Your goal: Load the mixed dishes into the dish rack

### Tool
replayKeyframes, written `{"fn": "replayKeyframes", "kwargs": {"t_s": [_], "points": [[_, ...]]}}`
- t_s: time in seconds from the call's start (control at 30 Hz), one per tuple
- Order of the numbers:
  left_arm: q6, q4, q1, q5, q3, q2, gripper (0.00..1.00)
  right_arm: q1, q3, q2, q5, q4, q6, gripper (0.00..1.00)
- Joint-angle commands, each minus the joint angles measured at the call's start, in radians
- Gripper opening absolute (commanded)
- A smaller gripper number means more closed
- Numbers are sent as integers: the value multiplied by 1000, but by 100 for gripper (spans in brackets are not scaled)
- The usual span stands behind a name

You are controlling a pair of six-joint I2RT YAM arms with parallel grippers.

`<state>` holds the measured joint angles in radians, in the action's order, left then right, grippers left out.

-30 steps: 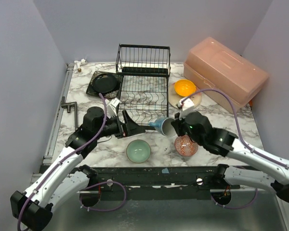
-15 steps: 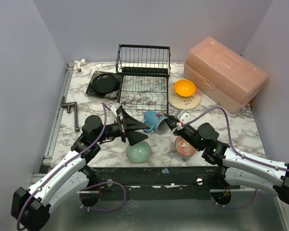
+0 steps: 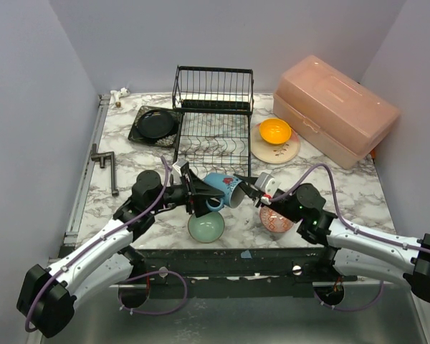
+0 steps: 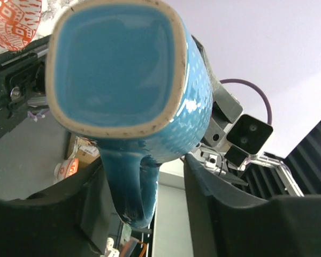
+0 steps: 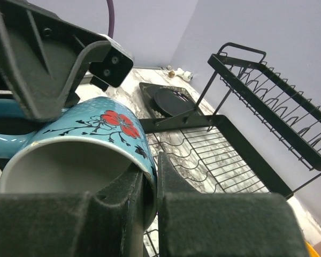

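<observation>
The blue-handled mug [image 3: 222,188], teal with red flowers, hangs on its side in the air between my two grippers, above the mint-green bowl [image 3: 206,225]. My right gripper [image 3: 248,188] is shut on its rim [image 5: 150,182], one finger inside the mug [image 5: 85,134]. My left gripper [image 3: 199,195] is open at the mug's base [image 4: 117,64], and the handle [image 4: 131,187] hangs between its fingers [image 4: 224,209]. The red-patterned bowl [image 3: 276,218] sits under the right arm. The black wire dish rack [image 3: 213,122] stands behind, holding nothing.
An orange bowl [image 3: 275,130] sits on a beige-pink plate [image 3: 266,153] right of the rack. A black round plate [image 3: 156,124] lies on a black square plate [image 3: 138,133] left of it. A big pink box [image 3: 335,107] stands at the back right.
My right gripper lifted the mug higher and carried it left. My left gripper came in from the left, and its fingers now straddle the handle.
</observation>
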<state>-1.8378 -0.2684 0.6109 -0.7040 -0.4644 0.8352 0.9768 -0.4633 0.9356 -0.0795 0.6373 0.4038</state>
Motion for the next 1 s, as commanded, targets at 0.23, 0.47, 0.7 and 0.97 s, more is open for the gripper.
{"fn": "replayKeyframes", "kwargs": {"t_s": [0.23,0.47,0.7,0.97], "points": [[11,-173,64,26,15,19,7,11,6,22,-120,95,7,1],[27,-258,64,56,50,17,0,11,29,-5,-125,82,-30,1],[294,49,64,118,-70,-52,0,12,77,-33,19,85,-84,66],[710,624,63,434,-323,-121,0,12,94,-93,207,-131,-274,80]]}}
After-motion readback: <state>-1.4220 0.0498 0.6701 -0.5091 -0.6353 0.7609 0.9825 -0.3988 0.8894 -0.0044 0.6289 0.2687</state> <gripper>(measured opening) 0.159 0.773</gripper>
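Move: The right fingers already hold the mug by its rim, sideways in the air; its middle is about 4 cm left and 3 cm back of them. From the left hand, half open around the handle, the mug's middle lies some 5 cm ahead and 3 cm right. The green bowl sits about 17 cm below the left hand, 4 cm back and 3 cm left; the rack's lower tray centres 26 cm ahead of that hand and some 15 cm lower. Easing back about 1.5 cm, the left hand closes on the mug's handle and pinches it while the right keeps its hold on the rim. Only then do the right fingers open wide, let go and sink some 3 cm away from the mug; the left finishes forward and up, tilting about 20 degrees so its forward side rises. ##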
